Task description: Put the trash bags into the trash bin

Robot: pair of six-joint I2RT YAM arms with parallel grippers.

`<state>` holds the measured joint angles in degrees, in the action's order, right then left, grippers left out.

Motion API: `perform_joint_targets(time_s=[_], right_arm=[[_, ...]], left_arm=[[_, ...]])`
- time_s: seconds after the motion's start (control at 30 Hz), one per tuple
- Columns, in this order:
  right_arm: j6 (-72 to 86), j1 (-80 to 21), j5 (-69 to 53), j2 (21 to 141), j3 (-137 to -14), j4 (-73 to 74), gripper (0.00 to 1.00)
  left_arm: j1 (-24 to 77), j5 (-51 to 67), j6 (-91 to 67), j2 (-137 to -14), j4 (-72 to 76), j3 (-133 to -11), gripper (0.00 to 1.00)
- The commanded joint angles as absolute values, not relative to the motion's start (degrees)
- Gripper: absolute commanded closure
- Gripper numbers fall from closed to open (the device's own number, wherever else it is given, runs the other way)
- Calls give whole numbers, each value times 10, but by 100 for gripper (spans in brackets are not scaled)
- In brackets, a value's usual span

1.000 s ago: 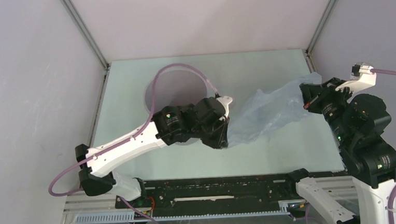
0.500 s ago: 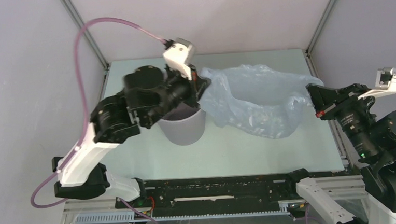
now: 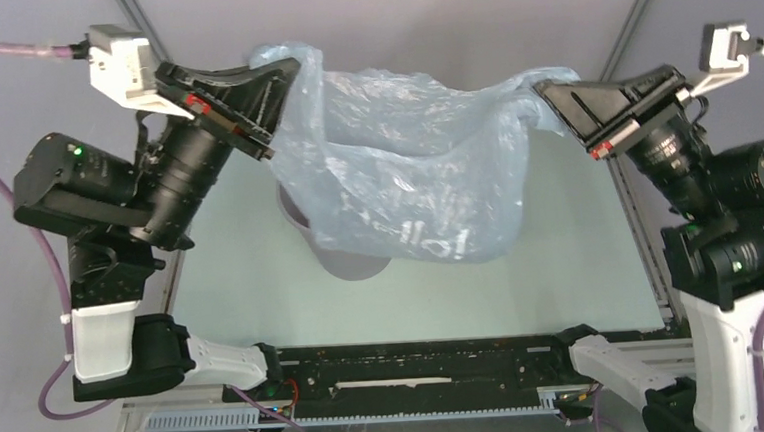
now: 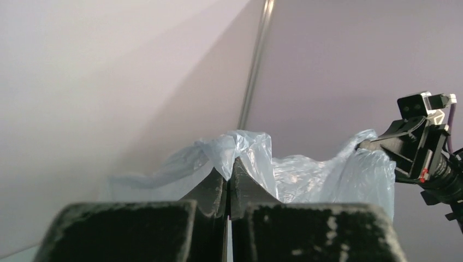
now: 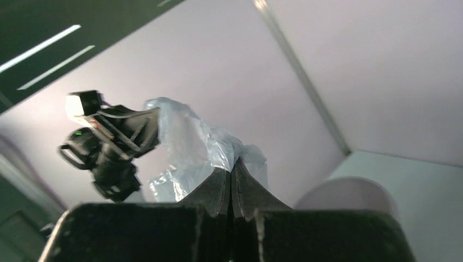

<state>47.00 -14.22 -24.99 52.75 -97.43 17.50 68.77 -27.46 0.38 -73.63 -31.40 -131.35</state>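
Note:
The trash bag [image 3: 406, 174], a pale blue wrinkly film, hangs stretched between my two grippers high above the table. My left gripper [image 3: 289, 71] is shut on the bag's upper left corner, and my right gripper [image 3: 543, 91] is shut on its upper right corner. The bag's lower part sags in front of the grey trash bin [image 3: 346, 263], hiding most of it. In the left wrist view the jaws [image 4: 230, 166] pinch a fold of the film [image 4: 311, 174]. In the right wrist view the jaws [image 5: 232, 169] pinch another fold of it [image 5: 185, 147], with the bin's rim [image 5: 349, 194] below right.
Pale enclosure walls with metal corner posts [image 3: 637, 20] close in the back and sides. The green table top [image 3: 561, 265] lies under the bag. A black rail [image 3: 417, 369] runs along the near edge between the arm bases.
Both arms have risen and spread apart, lifting the bag off the table and stretching it open above the bin. The left gripper closed on the bag's edge during the lift.

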Motion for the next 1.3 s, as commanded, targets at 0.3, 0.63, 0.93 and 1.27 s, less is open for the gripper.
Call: perform_joint_targets(time_s=[0.3,0.63,0.93,1.27], right_arm=[[598,-315,-253,721,-1055,-58,100],[672,-347,-253,833,-1110,-123,100],[672,-270,-237,769,-933,-113,100],[697,-160,-286,678,-828,67,100]], left_arm=[[686,-430,115,-684,-240,-1295,100],[687,-442,240,-692,-169,-1323,100],[635,-400,242,-753,-158,-1296,100],[574,-259,-3,-799,-248,-1301,100]])
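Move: The trash bin stands about 14 cm ahead of the left hand, level with it sideways, its middle some 53 cm below. From the right hand, the bin is roughly 14 cm ahead, 27 cm left and 47 cm below. The trash bag hangs between both hands, its middle about 15 cm right of the left hand, level with it fore and aft, and 14 cm below. Both hands, still pinching the trash bag, swing 11–16 cm left, then right and forward, the right hand sinking 13 cm. ##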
